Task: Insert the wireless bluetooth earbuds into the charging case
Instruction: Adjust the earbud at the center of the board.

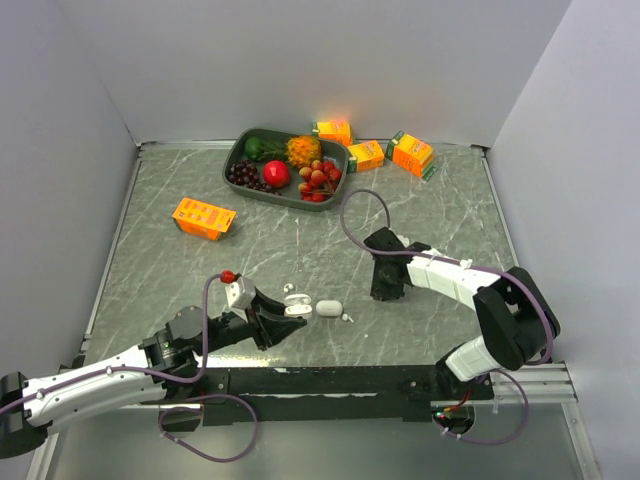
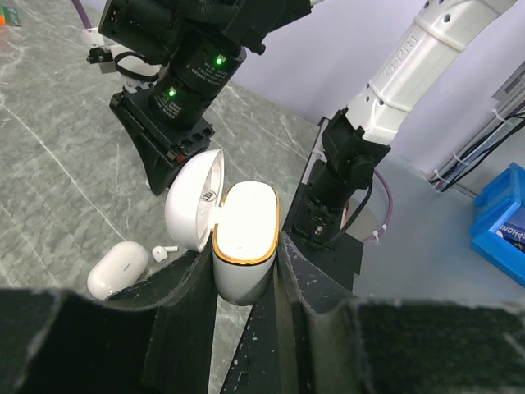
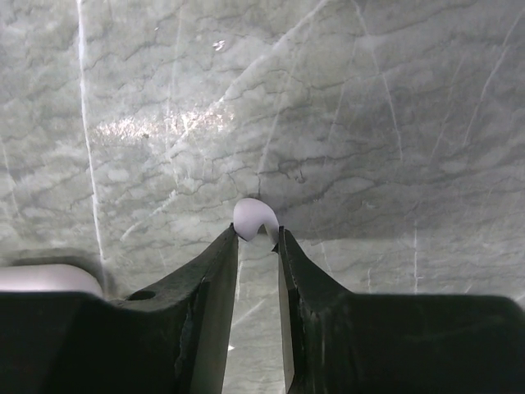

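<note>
My left gripper is shut on an open white charging case with a gold rim, its lid swung back; the case also shows in the top view. A closed white case lies beside it on the table, with a tiny white earbud on its far side. My right gripper is partly open over another white earbud at its fingertips, just above the marble table. In the top view it hovers right of the cases. Another small white earbud lies behind the open case.
A dark tray of fruit stands at the back. Orange cartons lie at the left and along the back. A blue box sits off the table's near edge.
</note>
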Robot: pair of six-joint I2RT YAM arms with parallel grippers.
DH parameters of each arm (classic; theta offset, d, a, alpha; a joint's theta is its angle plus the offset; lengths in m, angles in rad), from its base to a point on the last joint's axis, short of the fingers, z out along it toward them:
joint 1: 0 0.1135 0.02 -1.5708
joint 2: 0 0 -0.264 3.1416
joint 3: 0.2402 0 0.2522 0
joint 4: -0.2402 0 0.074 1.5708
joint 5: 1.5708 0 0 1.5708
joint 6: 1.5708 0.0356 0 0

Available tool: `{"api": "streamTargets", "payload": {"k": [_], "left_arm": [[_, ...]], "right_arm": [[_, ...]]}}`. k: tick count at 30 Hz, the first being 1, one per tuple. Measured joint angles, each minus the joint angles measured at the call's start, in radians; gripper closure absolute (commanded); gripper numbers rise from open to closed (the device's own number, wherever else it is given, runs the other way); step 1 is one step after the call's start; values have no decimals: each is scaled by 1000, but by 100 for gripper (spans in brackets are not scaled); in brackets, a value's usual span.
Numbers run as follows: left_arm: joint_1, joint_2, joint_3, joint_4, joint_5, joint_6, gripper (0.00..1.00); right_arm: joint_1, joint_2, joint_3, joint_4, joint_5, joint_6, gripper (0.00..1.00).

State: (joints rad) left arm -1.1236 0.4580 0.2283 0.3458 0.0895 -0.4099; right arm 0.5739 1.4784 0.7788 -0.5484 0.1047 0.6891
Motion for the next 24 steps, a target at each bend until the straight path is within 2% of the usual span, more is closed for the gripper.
{"api": "streamTargets", "payload": {"k": [1,5,8,12,18,22,24], "left_arm": [[0,3,0,0,0,0,99],[0,8,0,1,0,-1,99],[0,12,0,2,0,-4,99],[-2,16,0,2,0,-4,99],[-2,17,0,3,-1,-4,99],[-2,17,0,3,-1,-4,99],[-2,17,0,4,-1,-4,99]], "right_arm": [[-4,0,0,-1,-4,13,70],[-16,0,1,-2,-21,60,55],[-6,9,8,42,-106,105,48],[7,28,26,67,-161,117,44],[6,46,60,42,-134,73,35],[9,47,90,0,-84,8,24],[13,47,110,-21,-62,-32,23]]}}
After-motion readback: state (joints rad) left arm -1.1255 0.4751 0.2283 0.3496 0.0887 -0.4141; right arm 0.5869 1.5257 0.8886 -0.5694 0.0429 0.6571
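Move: The earbud is already pinched between the right fingertips, at the hand point and barely above the table. A closed white case sits about 9 cm to the right hand's left and 2 cm back, at about the same height. A second earbud lies some 5 cm left and 4 cm back. From the left hand, the pinched earbud is roughly 12 cm ahead, 18 cm to the right and 21 cm below. The right fingers keep their pinch briefly, then open wide and let go of the earbud at the table top. As they part, the hand swings about 4 cm to the left over the table, tilting some 10 degrees so the tips swing left. It then eases back right by about 1.5 cm, drifting slightly forward, rising nearly 2 cm in all and mostly undoing the tilt. ##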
